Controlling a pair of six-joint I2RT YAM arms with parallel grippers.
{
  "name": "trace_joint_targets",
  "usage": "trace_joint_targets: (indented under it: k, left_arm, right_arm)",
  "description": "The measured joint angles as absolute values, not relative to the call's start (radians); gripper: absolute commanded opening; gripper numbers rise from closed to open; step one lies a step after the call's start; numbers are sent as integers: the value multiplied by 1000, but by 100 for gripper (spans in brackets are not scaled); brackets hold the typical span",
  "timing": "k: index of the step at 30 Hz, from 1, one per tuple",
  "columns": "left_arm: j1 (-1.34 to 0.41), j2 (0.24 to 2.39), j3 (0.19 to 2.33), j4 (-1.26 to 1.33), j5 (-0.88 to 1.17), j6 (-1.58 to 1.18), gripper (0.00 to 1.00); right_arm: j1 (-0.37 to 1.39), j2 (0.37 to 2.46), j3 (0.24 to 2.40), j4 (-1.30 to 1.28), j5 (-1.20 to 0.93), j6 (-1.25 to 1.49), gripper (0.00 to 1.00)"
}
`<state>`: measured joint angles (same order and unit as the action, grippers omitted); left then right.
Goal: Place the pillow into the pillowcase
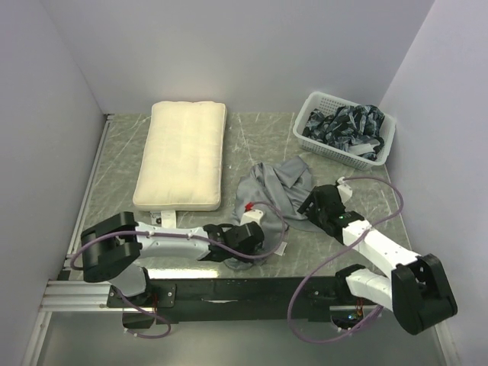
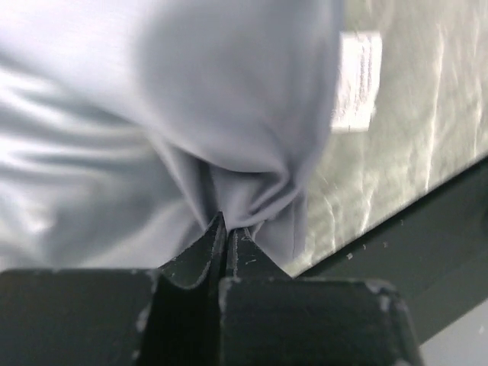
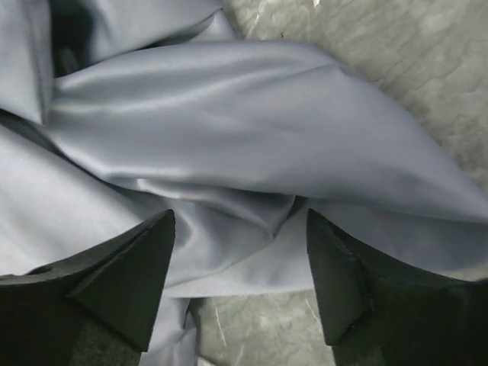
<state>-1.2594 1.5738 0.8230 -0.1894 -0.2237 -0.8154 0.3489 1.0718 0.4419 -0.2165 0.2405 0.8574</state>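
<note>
The cream pillow (image 1: 183,156) lies flat at the back left of the table. The grey pillowcase (image 1: 276,189) is crumpled in the middle. My left gripper (image 1: 261,241) is at its near edge, shut on a pinched fold of the grey fabric (image 2: 229,175) between the fingertips (image 2: 226,226). The white tag (image 2: 357,80) lies just beyond on the table. My right gripper (image 1: 306,206) is at the pillowcase's right side. In the right wrist view that gripper (image 3: 240,232) stands open, its jaws astride the cloth's edge (image 3: 252,259) without pinching it.
A white plastic basket (image 1: 385,137) of dark cloths (image 1: 343,126) stands at the back right. The table's dark front rail (image 2: 427,252) runs close under the left gripper. Grey walls close in the left, back and right sides.
</note>
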Motion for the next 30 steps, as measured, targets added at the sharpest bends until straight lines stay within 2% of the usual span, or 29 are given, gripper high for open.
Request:
trace_joint_targets:
  k: [1, 3, 4, 5, 9, 14, 18, 23, 30]
  left_arm:
    - [-1246, 1559, 822, -202, -238, -826, 1]
    - [-1205, 1502, 814, -220, -265, -836, 1]
    - [-1182, 1466, 812, -229, -278, -838, 1]
    - [-1152, 1422, 812, -242, -288, -838, 1]
    - [-1017, 1236, 852, -290, -357, -828, 1]
    - [-813, 1127, 1058, -356, -440, -788, 1]
    - [-647, 1090, 1259, -385, -493, -741, 1]
    - [-496, 1091, 1450, -390, -502, -706, 1]
    - [-383, 1087, 1510, -438, -450, -691, 1]
  right_arm:
    - [349, 1090, 442, -206, 237, 860, 52]
    - [349, 1124, 442, -184, 232, 861, 28]
    - [349, 1138, 444, -175, 227, 859, 5]
    - [348, 1155, 448, -170, 222, 861, 0]
    - [324, 1201, 521, -205, 195, 848, 0]
    - [261, 1165, 747, -291, 194, 805, 0]
    - [183, 1111, 991, -369, 199, 767, 0]
    - [23, 1084, 1195, -423, 158, 757, 0]
    - [-168, 1002, 1248, -496, 100, 764, 0]
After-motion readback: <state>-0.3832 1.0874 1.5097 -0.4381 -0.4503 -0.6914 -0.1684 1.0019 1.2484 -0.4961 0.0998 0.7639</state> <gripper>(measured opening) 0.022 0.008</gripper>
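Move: The pillowcase lies rumpled between the hands, its near end already pinched by the left fingers, with the white tag some 5 cm right and 3 cm ahead of them. From the left hand the pillow is about 28 cm ahead and 24 cm left, at nearly the same height. The pillowcase's right-hand edge sits between the open right fingers, roughly 1 cm ahead and 2 cm below; the basket is 23 cm ahead and 10 cm right of that hand. The pillowcase's right-hand edge is pinched as the right fingers sink about 1 cm and shut, then pulled up some 30 cm, out to the right and somewhat forward, that wrist tipping up. Meanwhile the left hand keeps its pinch and sweeps up over 40 cm, left and forward to high above the pillow, turning counter-clockwise and tipping up steeply. ##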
